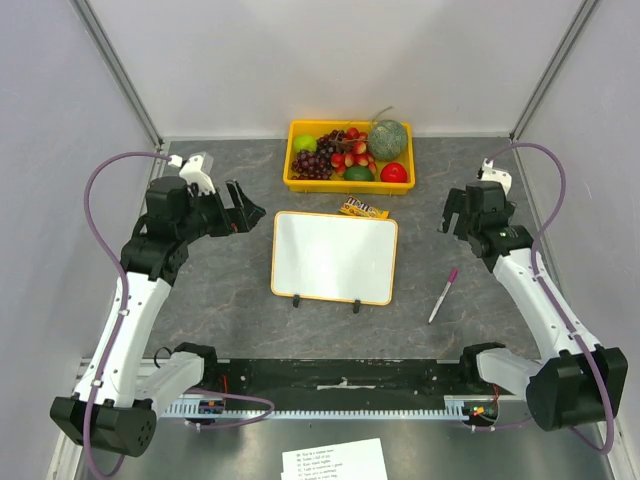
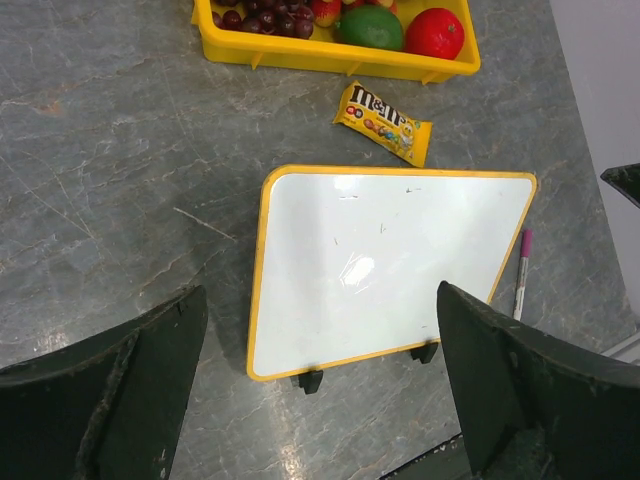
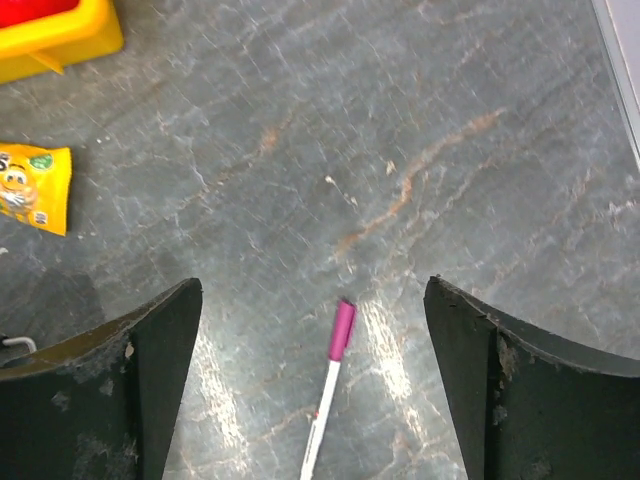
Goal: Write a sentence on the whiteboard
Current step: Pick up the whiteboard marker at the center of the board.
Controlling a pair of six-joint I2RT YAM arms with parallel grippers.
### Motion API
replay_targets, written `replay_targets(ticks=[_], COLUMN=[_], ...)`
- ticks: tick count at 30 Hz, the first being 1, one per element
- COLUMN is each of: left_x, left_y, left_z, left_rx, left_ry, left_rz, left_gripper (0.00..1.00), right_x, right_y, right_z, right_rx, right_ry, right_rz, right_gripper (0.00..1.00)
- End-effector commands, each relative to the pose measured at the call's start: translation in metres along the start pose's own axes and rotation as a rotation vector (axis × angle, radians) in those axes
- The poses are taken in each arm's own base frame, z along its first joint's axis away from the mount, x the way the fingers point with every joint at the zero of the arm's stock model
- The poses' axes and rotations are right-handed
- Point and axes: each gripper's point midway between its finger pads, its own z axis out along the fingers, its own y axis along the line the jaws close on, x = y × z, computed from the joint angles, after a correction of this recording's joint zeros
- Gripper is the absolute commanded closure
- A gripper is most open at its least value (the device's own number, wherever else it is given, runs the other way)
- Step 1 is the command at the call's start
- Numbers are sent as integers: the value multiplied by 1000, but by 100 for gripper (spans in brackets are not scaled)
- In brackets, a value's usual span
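Observation:
The whiteboard [image 1: 335, 257] [image 2: 390, 260] lies in the middle of the table, orange-framed, with two black clip feet at its near edge. Its white face is blank. A pink-capped white marker [image 1: 443, 294] [image 2: 522, 270] [image 3: 330, 390] lies on the table right of the board. My left gripper [image 1: 240, 208] [image 2: 320, 295] hovers open above the table just left of the board, holding nothing. My right gripper [image 1: 455, 212] [image 3: 312, 285] hangs open above the table just beyond the marker's cap, also holding nothing.
A yellow tray [image 1: 292, 160] [image 2: 330, 58] [image 3: 60, 45] of fruit stands at the back. A yellow M&M's packet [image 1: 364, 209] [image 2: 383, 122] [image 3: 30, 185] lies between tray and board. A printed paper sheet [image 1: 335, 462] sits in front of the arm bases.

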Motion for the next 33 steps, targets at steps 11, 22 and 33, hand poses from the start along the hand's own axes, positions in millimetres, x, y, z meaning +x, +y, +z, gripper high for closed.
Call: replay_targets(ticks=[11,22,33], left_x=[-2,5,7], left_y=[2,-9,-13], left_z=[-6,-2,0], left_rx=[6,89,114], left_ry=[-15,2,9], left_rz=[114,135,129], left_gripper=[0,0,1], right_x=[81,155,197], right_y=[-14,-10,-11], right_z=[-21,8,28], right_rx=[-4,7,-22], right_ry=[319,531,644], right_rz=[50,54,87], right_gripper=[6,24,66])
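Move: The marker lies below and behind the open right hand: its middle is about 12 cm back, 3 cm to the left and 17 cm down, with the purple cap at its far end. The whiteboard's middle is some 30 cm to the right hand's left and 3 cm back, the M&M's bag roughly 23 cm left and 10 cm ahead, both on the table. From the left hand the marker is about 46 cm to the right, 8 cm back and 27 cm down. Down and back, the right hand swoops to the marker: it first draws back with little drop, then sinks ever more steeply, ending almost straight down, some 16 cm lower and 10 cm back in all. The wrist tips the fingers about 35 degrees further towards the table, while they close to under half open, straddling the white barrel just below the purple cap. ##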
